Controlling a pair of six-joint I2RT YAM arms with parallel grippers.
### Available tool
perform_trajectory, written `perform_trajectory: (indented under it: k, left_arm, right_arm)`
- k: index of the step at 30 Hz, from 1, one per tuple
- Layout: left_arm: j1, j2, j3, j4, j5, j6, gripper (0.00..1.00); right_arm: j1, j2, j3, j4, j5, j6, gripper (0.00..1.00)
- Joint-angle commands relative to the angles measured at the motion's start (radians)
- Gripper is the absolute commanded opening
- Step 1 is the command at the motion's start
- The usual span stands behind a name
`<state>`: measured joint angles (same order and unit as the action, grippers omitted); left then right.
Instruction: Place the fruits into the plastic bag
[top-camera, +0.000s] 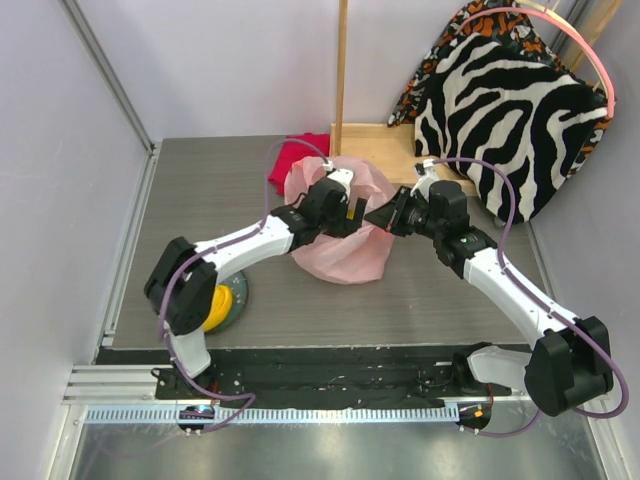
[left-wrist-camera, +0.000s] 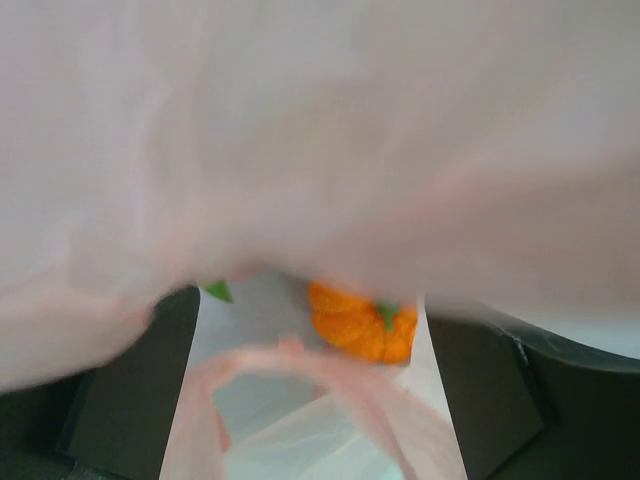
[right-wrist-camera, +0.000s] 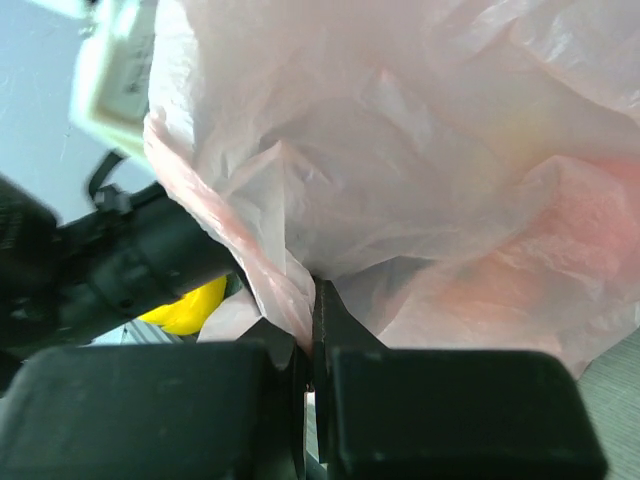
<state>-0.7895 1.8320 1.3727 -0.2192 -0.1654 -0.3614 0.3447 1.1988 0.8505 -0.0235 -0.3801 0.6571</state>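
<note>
The pink plastic bag (top-camera: 345, 235) stands in the middle of the table. My right gripper (top-camera: 385, 218) is shut on the bag's thin film (right-wrist-camera: 290, 290) at its right rim. My left gripper (top-camera: 345, 210) is at the bag's mouth with its dark fingers (left-wrist-camera: 125, 400) spread open. An orange fruit (left-wrist-camera: 362, 322) lies loose inside the bag beyond them, and a scrap of green (left-wrist-camera: 218, 291) shows beside it. A pink handle loop (left-wrist-camera: 330, 375) crosses between the fingers. Yellow bananas (top-camera: 215, 308) rest on the plate, partly hidden under the left arm, and also show as bananas (right-wrist-camera: 190, 308) in the right wrist view.
A green plate (top-camera: 240, 298) sits at the near left. A magenta cloth (top-camera: 296, 154) lies behind the bag. A zebra-striped cushion (top-camera: 510, 115) and a wooden frame (top-camera: 343, 80) stand at the back right. White walls close off the left side and the back.
</note>
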Motion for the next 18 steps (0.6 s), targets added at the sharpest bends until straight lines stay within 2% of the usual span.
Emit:
perform_trajectory:
  k: [1,6,10,18]
  left_arm:
    - [0.004,-0.182,-0.066,0.089,0.038,0.050,1.00]
    - [0.004,-0.352,-0.302,0.280,0.099,0.136,1.00]
    - [0.004,-0.453,-0.369,0.293,0.150,0.182,1.00]
    - [0.010,-0.596,-0.397,0.319,0.053,0.150,1.00]
  right_arm:
    - [-0.004,-0.013,0.007,0.034,0.020,-0.011,0.01]
    - [-0.003,-0.013,0.004,0.034,0.026,-0.011,0.01]
    - [-0.004,-0.004,0.004,0.034,0.030,-0.014,0.01]
    - [-0.003,0.010,0.004,0.036,0.030,-0.014,0.01]
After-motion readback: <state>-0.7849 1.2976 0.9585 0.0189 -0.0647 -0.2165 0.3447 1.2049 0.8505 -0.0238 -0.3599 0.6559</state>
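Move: The bananas lie in the bowl some 33 cm to the left of the left hand, about 18 cm back and 9 cm lower; the bowl's middle is about 27 cm left and 16 cm back. The green fruit is in the plastic bag nearly straight below the open left fingers, around 7 cm down. From the right hand, closed on the bag's rim, the bananas are about 37 cm left, 14 cm back and 18 cm below. Up and out of the bag's mouth comes the left hand, rising about 10 cm while it draws back some 6 cm and left about 5 cm, clear of the green fruit and towards the side where the bananas lie. Its fingers stay wide open and the wrist tilts up roughly 20 degrees. The right hand keeps its pinch on the rim, holding the bag in place. ##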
